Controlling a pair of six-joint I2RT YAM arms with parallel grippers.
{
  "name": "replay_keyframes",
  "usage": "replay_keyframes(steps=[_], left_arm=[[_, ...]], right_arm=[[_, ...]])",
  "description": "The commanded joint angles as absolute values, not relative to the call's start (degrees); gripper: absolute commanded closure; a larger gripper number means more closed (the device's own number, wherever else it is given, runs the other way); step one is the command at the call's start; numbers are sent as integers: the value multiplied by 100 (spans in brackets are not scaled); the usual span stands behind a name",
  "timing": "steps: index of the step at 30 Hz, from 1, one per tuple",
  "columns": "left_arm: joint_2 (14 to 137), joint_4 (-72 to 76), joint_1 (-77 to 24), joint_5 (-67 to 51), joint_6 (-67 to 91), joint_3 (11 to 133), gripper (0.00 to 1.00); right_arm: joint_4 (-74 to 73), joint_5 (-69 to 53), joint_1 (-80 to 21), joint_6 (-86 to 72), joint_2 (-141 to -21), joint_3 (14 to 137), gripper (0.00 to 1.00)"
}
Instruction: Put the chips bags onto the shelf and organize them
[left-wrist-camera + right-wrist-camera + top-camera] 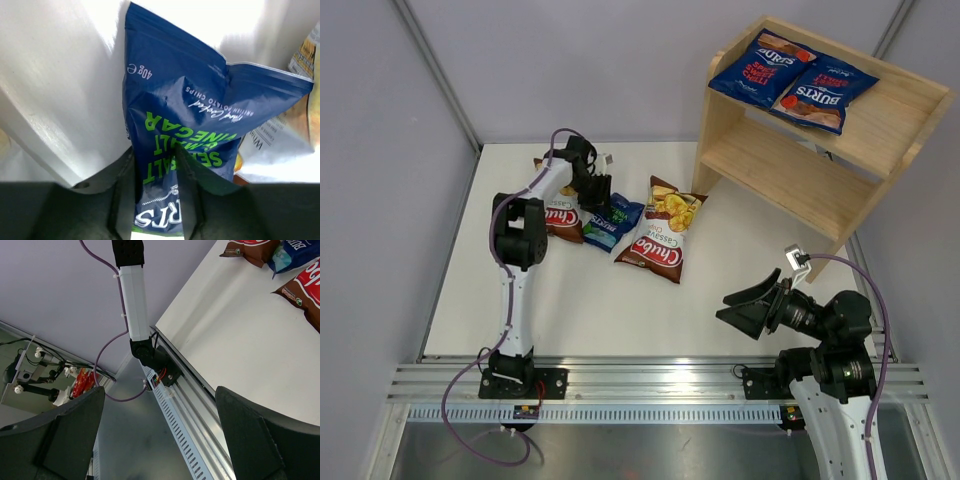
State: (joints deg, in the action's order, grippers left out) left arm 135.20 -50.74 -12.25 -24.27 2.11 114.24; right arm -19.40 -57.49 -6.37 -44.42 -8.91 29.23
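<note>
The wooden shelf [790, 170] stands at the back right. Two dark blue chips bags [760, 68] [823, 92] with red accents lie side by side on its top tier. On the white table, a small blue bag with green lettering [617, 222] [175, 100] lies between two brown-and-white bags [560, 212] [663, 232]. My left gripper [600, 195] [156, 150] is down on the green-lettered bag, with its fingers closing on the bag's middle, by its side edge. The left arm partly covers the left brown bag. My right gripper [740, 308] [160, 390] hangs wide open near the front right and holds nothing.
An aluminium rail [640, 385] [200, 405] runs along the near edge and carries both arm bases. Grey walls close in the table on the left and at the back. The shelf's lower tier is bare wood. A purple cable [107, 362] hangs off the left arm.
</note>
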Motion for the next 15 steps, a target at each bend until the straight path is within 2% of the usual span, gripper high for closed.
replay_keyframes(steps=[1, 2, 3, 5, 7, 12, 15], left_arm=[[13212, -4635, -1169, -2628, 674, 11199, 65], [13106, -4467, -1160, -2654, 851, 10901, 69], [12730, -3891, -1125, -2707, 1627, 10394, 99], [12386, -3395, -1125, -2646, 1861, 10197, 100], [12025, -2555, -1125, -2645, 2553, 9477, 100], [10277, -1030, -1230, -2032, 4101, 7616, 100], [9339, -467, -1414, -1609, 4638, 7077, 100]], right_arm=[[-1714, -5660, -624, -4491, -976, 3015, 0], [-1679, -5651, -624, -4500, -1010, 2962, 0], [-1444, -5634, -633, -4631, -1089, 2831, 1], [-1372, -5634, -624, -4684, -1159, 2717, 1], [-1135, -5625, -624, -4807, -1248, 2620, 2], [-722, -5511, -624, -4878, -1722, 2444, 2], [-301, -5423, -642, -4974, -2108, 2338, 2]])
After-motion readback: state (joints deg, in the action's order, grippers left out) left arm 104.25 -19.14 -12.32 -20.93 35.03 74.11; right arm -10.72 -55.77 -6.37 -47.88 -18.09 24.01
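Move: The left hand is already down at the blue-green bag's left side, its fingers part-closed there; the bag's middle lies some 3 cm to its right, 2 cm nearer the base and barely lower. The left brown bag is about 12 cm to the hand's left and 3 cm farther out, the right brown bag roughly 16 cm right and 6 cm back. From the raised right hand the blue-green bag is about 34 cm ahead, 24 cm left and 25 cm below. Up and back comes the left hand, about 5 cm up and 4 cm towards its base, after first staying low while its fingers shut fully and pinch the left side of the blue-green bag. As it rises it turns some 25 degrees counter-clockwise and rolls its left side down a little. The right hand, wide open and empty, eases about 4 cm forward and slightly down. ##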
